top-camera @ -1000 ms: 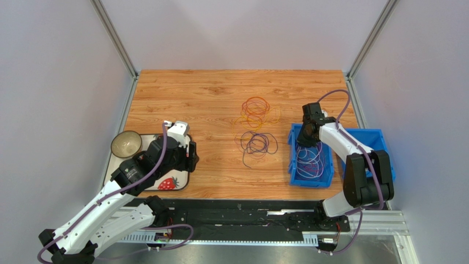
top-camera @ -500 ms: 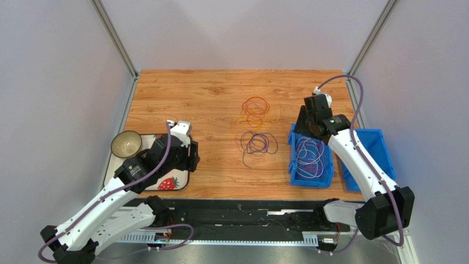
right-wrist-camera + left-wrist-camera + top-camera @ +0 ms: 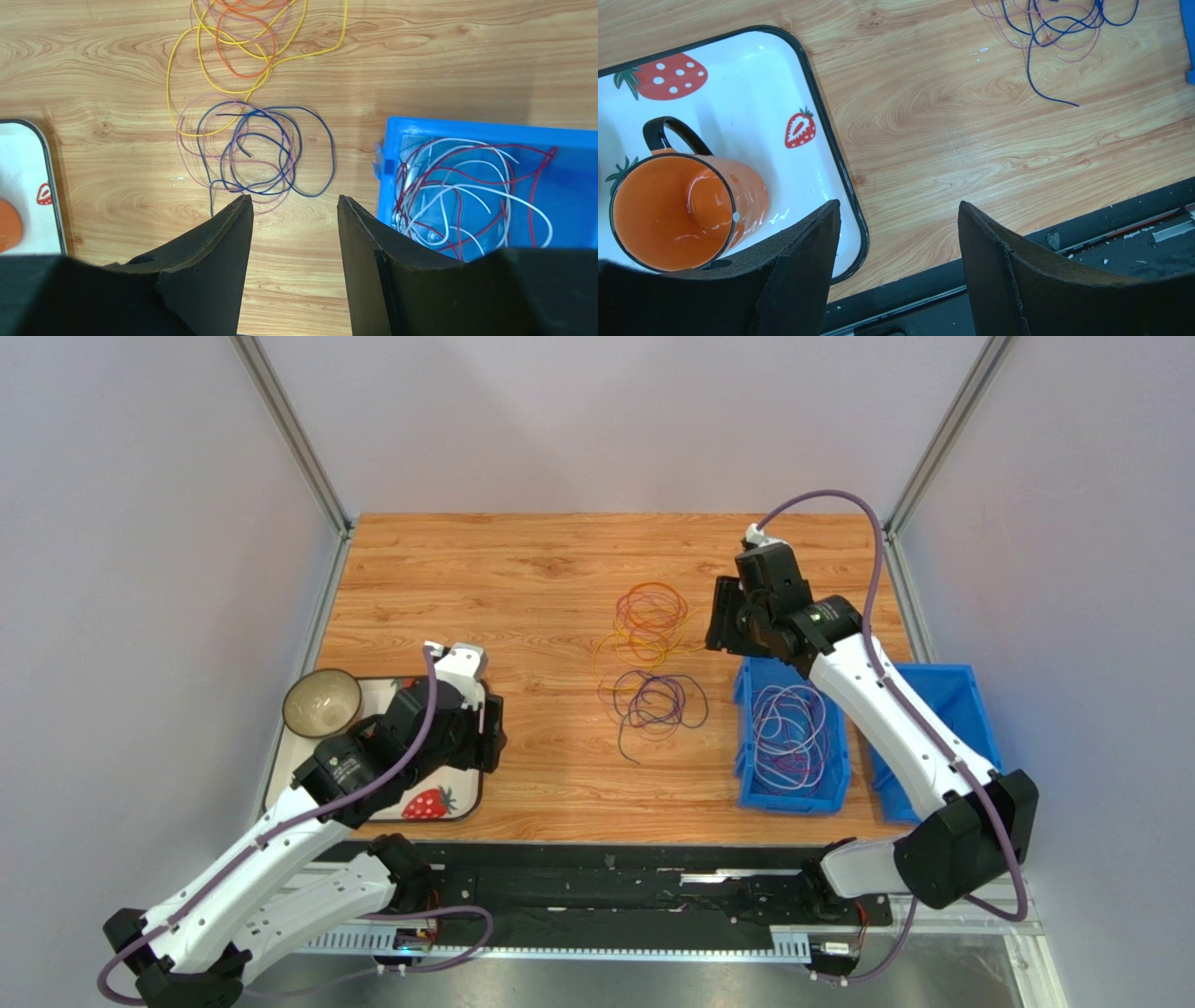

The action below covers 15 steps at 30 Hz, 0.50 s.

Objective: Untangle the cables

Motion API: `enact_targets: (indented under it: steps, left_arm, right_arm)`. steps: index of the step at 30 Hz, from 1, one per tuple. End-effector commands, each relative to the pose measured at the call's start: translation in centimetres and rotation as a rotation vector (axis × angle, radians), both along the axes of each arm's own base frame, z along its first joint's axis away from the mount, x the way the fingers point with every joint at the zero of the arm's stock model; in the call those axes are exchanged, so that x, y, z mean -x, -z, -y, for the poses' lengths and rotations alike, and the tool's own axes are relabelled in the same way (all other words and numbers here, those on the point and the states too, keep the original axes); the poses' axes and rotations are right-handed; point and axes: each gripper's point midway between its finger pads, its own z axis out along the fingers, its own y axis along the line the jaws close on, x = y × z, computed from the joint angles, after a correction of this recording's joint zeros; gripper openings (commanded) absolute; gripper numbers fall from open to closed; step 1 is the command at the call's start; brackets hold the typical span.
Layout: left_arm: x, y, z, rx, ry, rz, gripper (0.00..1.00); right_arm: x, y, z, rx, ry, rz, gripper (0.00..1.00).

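Note:
The cables lie in three groups. An orange and yellow tangle point(image 3: 650, 611) point(image 3: 242, 75) rests mid-table, with a dark blue and purple tangle point(image 3: 650, 700) point(image 3: 246, 143) just in front of it. Red and white cables point(image 3: 788, 730) point(image 3: 456, 183) lie inside a blue bin point(image 3: 794, 801) point(image 3: 449, 129). My right gripper point(image 3: 723, 623) point(image 3: 293, 203) hangs open and empty above bare wood, between the blue-purple tangle and the bin's back corner. My left gripper point(image 3: 487, 734) point(image 3: 898, 206) is open and empty over the right edge of a strawberry tray.
The white strawberry tray point(image 3: 456, 805) point(image 3: 808, 91) at the left holds an orange mug point(image 3: 675, 210) and a bowl point(image 3: 321, 703). A second blue bin point(image 3: 968, 703) stands right of the first. A black rail point(image 3: 603, 875) runs along the near table edge.
My right gripper has opened, risen out of the blue bin and swung back-left towards the tangles; the red and white cables stay in the bin. The left arm has barely moved.

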Motion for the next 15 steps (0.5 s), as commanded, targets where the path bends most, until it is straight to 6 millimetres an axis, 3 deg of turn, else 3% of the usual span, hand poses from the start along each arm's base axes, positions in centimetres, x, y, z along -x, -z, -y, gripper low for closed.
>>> enact_targets:
  steps: [1,4,6,7,9,10,11,12,13,15]
  left_arm:
    - [-1.1,-0.6,0.0,0.008,-0.055,0.025,0.71]
    - [-2.6,-0.2,2.2,0.041,-0.052,0.003,0.73]
    - [-3.8,-0.9,5.0,0.111,0.0,0.005,0.73]
    - [-4.6,0.4,6.3,0.096,0.014,-0.033,0.73]
    - [-6.4,-0.2,8.8,0.134,0.041,-0.032,0.72]
    - [-7.3,1.6,10.0,0.102,0.043,-0.081,0.71]
    - [-8.0,1.6,11.1,0.116,0.051,-0.081,0.7]
    - [-8.7,0.9,12.6,0.131,0.07,-0.065,0.7]
    - [-9.3,2.5,13.7,0.103,0.076,-0.092,0.69]
    - [-10.5,2.1,16.2,0.117,0.112,-0.061,0.68]
  right_arm:
    - [-2.0,-2.3,-2.0,-0.055,-0.061,0.06,0.52]
    - [-2.3,-1.4,-2.8,-0.066,-0.073,0.018,0.51]
    - [-2.3,-1.2,-2.9,-0.078,-0.07,0.027,0.51]
    - [-1.9,-0.2,-2.7,-0.074,-0.066,0.009,0.51]
    - [-1.1,0.1,-2.2,-0.079,-0.045,0.002,0.51]
    - [-0.7,0.3,-1.9,-0.075,-0.039,-0.002,0.51]
    - [0.1,1.4,-1.6,-0.072,-0.032,-0.031,0.51]
    - [0.7,1.1,-1.4,-0.08,-0.029,-0.026,0.51]
    - [1.2,1.2,-1.3,-0.087,-0.03,-0.031,0.51]
    - [2.6,2.5,-1.1,-0.096,-0.037,-0.06,0.51]
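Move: The blue-pink cable tangle on the table is the goal. From the left gripper it lies about 12 cm ahead, 21 cm to the right and 18 cm below; from the right gripper, about 1 cm back, 5 cm to the left and 20 cm below. The orange-yellow tangle sits roughly 13 cm beyond it, level sideways. The blue box of white and red cables stands about 14 cm right and 5 cm back of the right gripper. Sweep the left gripper, gaining speed, some 10 cm right and 8 cm forward while sinking about 5 cm towards the blue-pink tangle, tipping its fingers about 10 degrees further down. Ease the right gripper forward and left a couple of centimetres, then back and down, ending about 3 cm lower. Keep both grippers open and off the cables. ##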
